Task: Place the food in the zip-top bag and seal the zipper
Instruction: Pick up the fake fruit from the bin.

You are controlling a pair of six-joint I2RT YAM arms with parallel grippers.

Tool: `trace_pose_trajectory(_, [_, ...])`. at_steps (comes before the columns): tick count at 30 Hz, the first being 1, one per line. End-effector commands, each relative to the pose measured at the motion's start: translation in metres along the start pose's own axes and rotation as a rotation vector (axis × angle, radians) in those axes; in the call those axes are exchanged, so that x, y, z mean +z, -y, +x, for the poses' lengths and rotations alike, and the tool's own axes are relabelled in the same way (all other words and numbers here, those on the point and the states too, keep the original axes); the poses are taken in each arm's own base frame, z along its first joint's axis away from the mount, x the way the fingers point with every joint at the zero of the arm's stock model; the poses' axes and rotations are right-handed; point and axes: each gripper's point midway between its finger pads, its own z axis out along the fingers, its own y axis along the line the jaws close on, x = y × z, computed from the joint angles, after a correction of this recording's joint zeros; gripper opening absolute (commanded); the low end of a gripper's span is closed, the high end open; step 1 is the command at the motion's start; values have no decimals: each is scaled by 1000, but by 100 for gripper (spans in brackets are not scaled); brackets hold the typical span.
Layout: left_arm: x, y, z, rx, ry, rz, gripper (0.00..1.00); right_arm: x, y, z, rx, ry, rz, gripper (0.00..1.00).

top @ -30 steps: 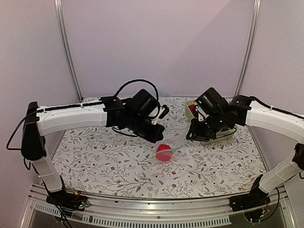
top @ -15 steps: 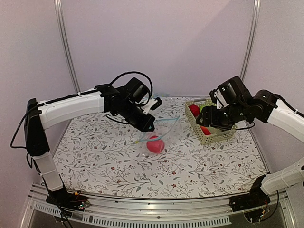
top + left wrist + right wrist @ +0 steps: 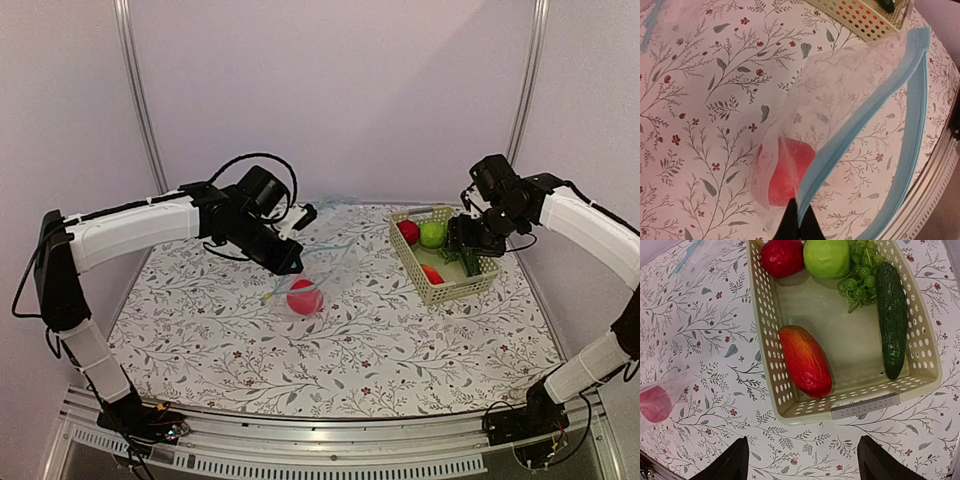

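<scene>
The clear zip-top bag (image 3: 840, 85) hangs tilted over the table with a round red fruit (image 3: 785, 170) in its bottom. My left gripper (image 3: 799, 226) is shut on one lip of the light blue zipper (image 3: 860, 115); the mouth gapes. From above, the left gripper (image 3: 297, 266) holds the bag (image 3: 325, 270) just over the red fruit (image 3: 304, 297). My right gripper (image 3: 807, 465) is open and empty, hovering above the basket's near rim. In the basket lie another red fruit (image 3: 782, 257), an orange-red oval piece (image 3: 805, 360) and a dark green cucumber (image 3: 891, 320).
The beige perforated basket (image 3: 860, 407) stands at the back right of the table (image 3: 452, 290). It also holds a bright green apple (image 3: 826, 257) and a green grape bunch (image 3: 860, 275). A floral cloth (image 3: 400, 350) covers the table.
My left gripper has carried the bag and its red fruit leftward. My right gripper has opened and swung right and back, from beside the bag to above the basket.
</scene>
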Motion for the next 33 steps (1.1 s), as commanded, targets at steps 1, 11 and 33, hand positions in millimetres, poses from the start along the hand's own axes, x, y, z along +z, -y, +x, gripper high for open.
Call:
trace_pose_trajectory(1, [-8,2,-4,5,32,29,0,31,-1,-16,-21,-64,-135,75])
trace_pose_trajectory(11, [-9,3,-4,8,34,35,0,102,6,-19,-65,-210,-163,74])
trace_pose_trajectory(33, [-8,3,-4,6,29,37,0,166,6,25,-121,-342,-135,73])
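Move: The orange-red fake fruit, lying in the near left corner of the bin, is about 8 cm ahead of the right hand, 4 cm to its left and some 16 cm below. In the same bin, the red apple sits roughly 12 cm beyond that fruit and 4 cm to its left, the green apple 12 cm beyond and 1 cm to its right, and the cucumber 7 cm beyond and 11 cm to its right. From the left hand, the fruit is about 9 cm ahead, 32 cm right and 13 cm below. The right hand sinks about 14 cm towards the orange-red fruit in the bin's near left corner, covering some 6 cm forward in the first part and then dropping nearly straight down with a slight drift left. On the way the wrist tips until the fingers point almost straight down and turns some 10 degrees counter-clockwise, the fingers staying about three-quarters open and ending spread to either side just above the fruit, with no grip on it yet. ##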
